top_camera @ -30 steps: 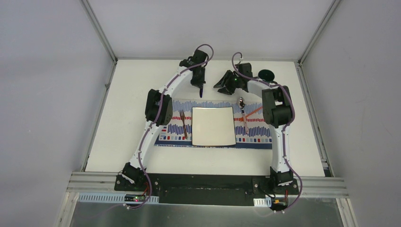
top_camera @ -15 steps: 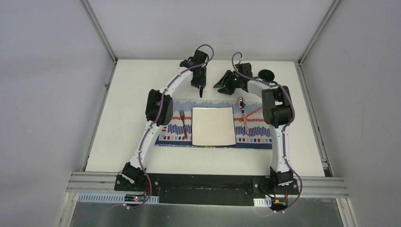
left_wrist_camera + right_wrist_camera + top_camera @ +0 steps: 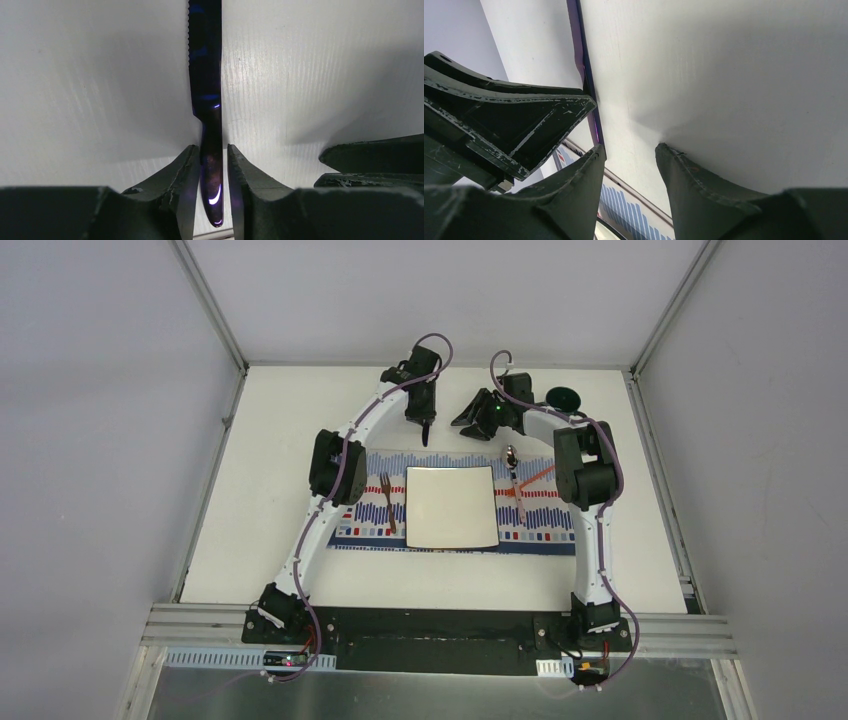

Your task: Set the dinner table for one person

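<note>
On the white dinner table (image 3: 280, 490) lies a striped placemat (image 3: 545, 525) with a square white plate (image 3: 452, 507) on it. A fork (image 3: 388, 502) lies left of the plate and a spoon (image 3: 514, 480) right of it. Beyond the placemat's far edge, my left gripper (image 3: 426, 423) points down over a dark purple knife (image 3: 427, 436). In the left wrist view the knife (image 3: 205, 60) runs between the left gripper's fingers (image 3: 212, 147), which stand open with slim gaps beside the handle. My right gripper (image 3: 462, 420) hovers just right of it, open and empty (image 3: 629, 147).
A black cup (image 3: 563, 397) stands at the far right of the table behind the right arm. An orange stick (image 3: 537, 478) lies across the placemat by the spoon. Aluminium frame rails edge the table on all sides.
My left gripper's jaws have parted from the knife handle. Both arms stay where they were.
</note>
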You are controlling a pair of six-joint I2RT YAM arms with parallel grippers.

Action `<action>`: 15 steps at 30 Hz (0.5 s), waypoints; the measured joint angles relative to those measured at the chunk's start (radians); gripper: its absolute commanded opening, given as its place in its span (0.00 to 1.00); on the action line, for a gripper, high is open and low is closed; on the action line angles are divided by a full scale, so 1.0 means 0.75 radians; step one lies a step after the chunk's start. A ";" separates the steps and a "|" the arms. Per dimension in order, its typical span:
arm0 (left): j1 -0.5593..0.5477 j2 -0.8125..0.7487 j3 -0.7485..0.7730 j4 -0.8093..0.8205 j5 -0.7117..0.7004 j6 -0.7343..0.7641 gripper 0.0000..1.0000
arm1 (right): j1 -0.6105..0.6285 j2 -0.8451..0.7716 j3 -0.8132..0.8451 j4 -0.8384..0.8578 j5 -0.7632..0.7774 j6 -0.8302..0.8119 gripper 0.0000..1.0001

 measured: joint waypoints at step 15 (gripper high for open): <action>0.006 0.021 0.022 0.034 0.064 -0.006 0.00 | 0.000 0.001 0.000 0.013 -0.014 0.009 0.51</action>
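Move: The left hand's parted fingers straddle the knife's handle; the knife's middle lies about 3 cm ahead, level sideways and 1 cm below the hand. From that hand, the plate's middle is some 24 cm back and 7 cm right, and the fork roughly 22 cm back and 11 cm left. From the idle right hand, the knife's middle is about 9 cm left and 3 cm ahead, 2 cm lower. Straddling the knife handle, the left fingers shut fully as the hand eases about 1 cm right, slightly forward. ##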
